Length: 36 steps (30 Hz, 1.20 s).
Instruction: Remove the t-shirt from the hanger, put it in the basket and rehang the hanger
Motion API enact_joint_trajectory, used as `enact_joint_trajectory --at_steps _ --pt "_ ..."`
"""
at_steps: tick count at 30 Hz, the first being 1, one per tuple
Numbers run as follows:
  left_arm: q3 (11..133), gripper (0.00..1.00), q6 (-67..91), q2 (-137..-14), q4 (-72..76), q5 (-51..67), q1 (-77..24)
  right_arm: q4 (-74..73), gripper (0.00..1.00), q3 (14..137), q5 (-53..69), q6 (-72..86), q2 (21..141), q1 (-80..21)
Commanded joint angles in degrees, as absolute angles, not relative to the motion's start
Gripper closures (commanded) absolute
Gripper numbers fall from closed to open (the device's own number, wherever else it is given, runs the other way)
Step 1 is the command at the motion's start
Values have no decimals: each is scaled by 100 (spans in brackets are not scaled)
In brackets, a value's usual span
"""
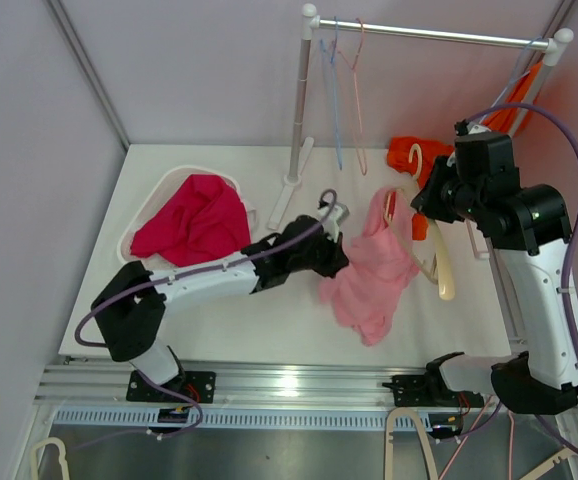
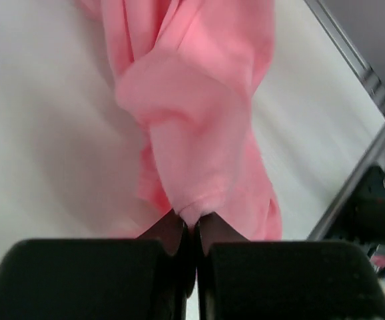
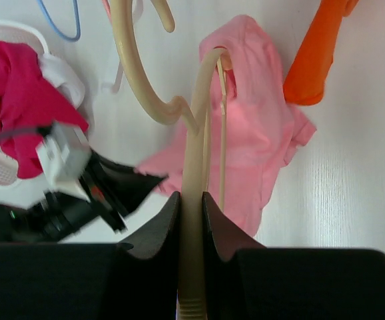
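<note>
A pink t-shirt (image 1: 374, 275) hangs partly on a cream plastic hanger (image 1: 441, 262) above the table's middle right. My right gripper (image 1: 431, 205) is shut on one arm of the hanger (image 3: 191, 220); the hanger's other end sits inside the shirt (image 3: 246, 133). My left gripper (image 1: 341, 258) is shut on a fold at the shirt's left edge (image 2: 192, 140), with the cloth pinched between the fingertips (image 2: 191, 223).
A white basket (image 1: 159, 195) at the back left holds a magenta garment (image 1: 194, 220). A clothes rail (image 1: 424, 35) stands at the back with blue and pink wire hangers (image 1: 344, 90). An orange garment (image 1: 414, 155) hangs at the right, behind my right gripper.
</note>
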<state>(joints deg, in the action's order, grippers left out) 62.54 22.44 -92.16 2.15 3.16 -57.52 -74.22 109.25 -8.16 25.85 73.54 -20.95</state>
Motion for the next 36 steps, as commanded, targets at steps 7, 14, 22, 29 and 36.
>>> enact_joint_trajectory --at_steps 7,14,22,29,36 --pt "6233 99 3700 -7851 -1212 -361 -5203 -7850 100 11039 -1493 2277 6724 -2338" --pt "6019 99 3218 -5110 -3136 -1510 -5635 -6084 100 10627 -1942 2057 6732 -2312" --pt "8285 99 2101 -5782 -3929 -1819 -3843 -4097 100 11108 -1160 1653 7865 -2233" --pt "11808 99 2101 -7933 -4113 -247 -1891 -3218 100 12119 -1064 1179 9008 -2083" --pt "14214 99 2416 -9221 -3009 483 -230 -2471 100 12288 -1072 1002 9439 -2030"
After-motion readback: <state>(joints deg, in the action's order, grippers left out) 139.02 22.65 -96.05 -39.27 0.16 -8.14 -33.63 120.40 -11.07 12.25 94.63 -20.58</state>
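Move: The left hand, already pinching the pink t-shirt, has the basket with the red t-shirt about 38 cm to its left, 13 cm ahead and 13 cm below; the rack's left foot lies some 25 cm ahead and 12 cm left, at table height. The right hand grips the wooden hanger; the rail is roughly 25 cm ahead, 6 cm left and 20 cm up, and the blue hanger hangs about 25 cm ahead, 20 cm left. Left hand swings pinched pink t-shirt up 40 cm and left over basket; right carries hanger forward towards rail. ##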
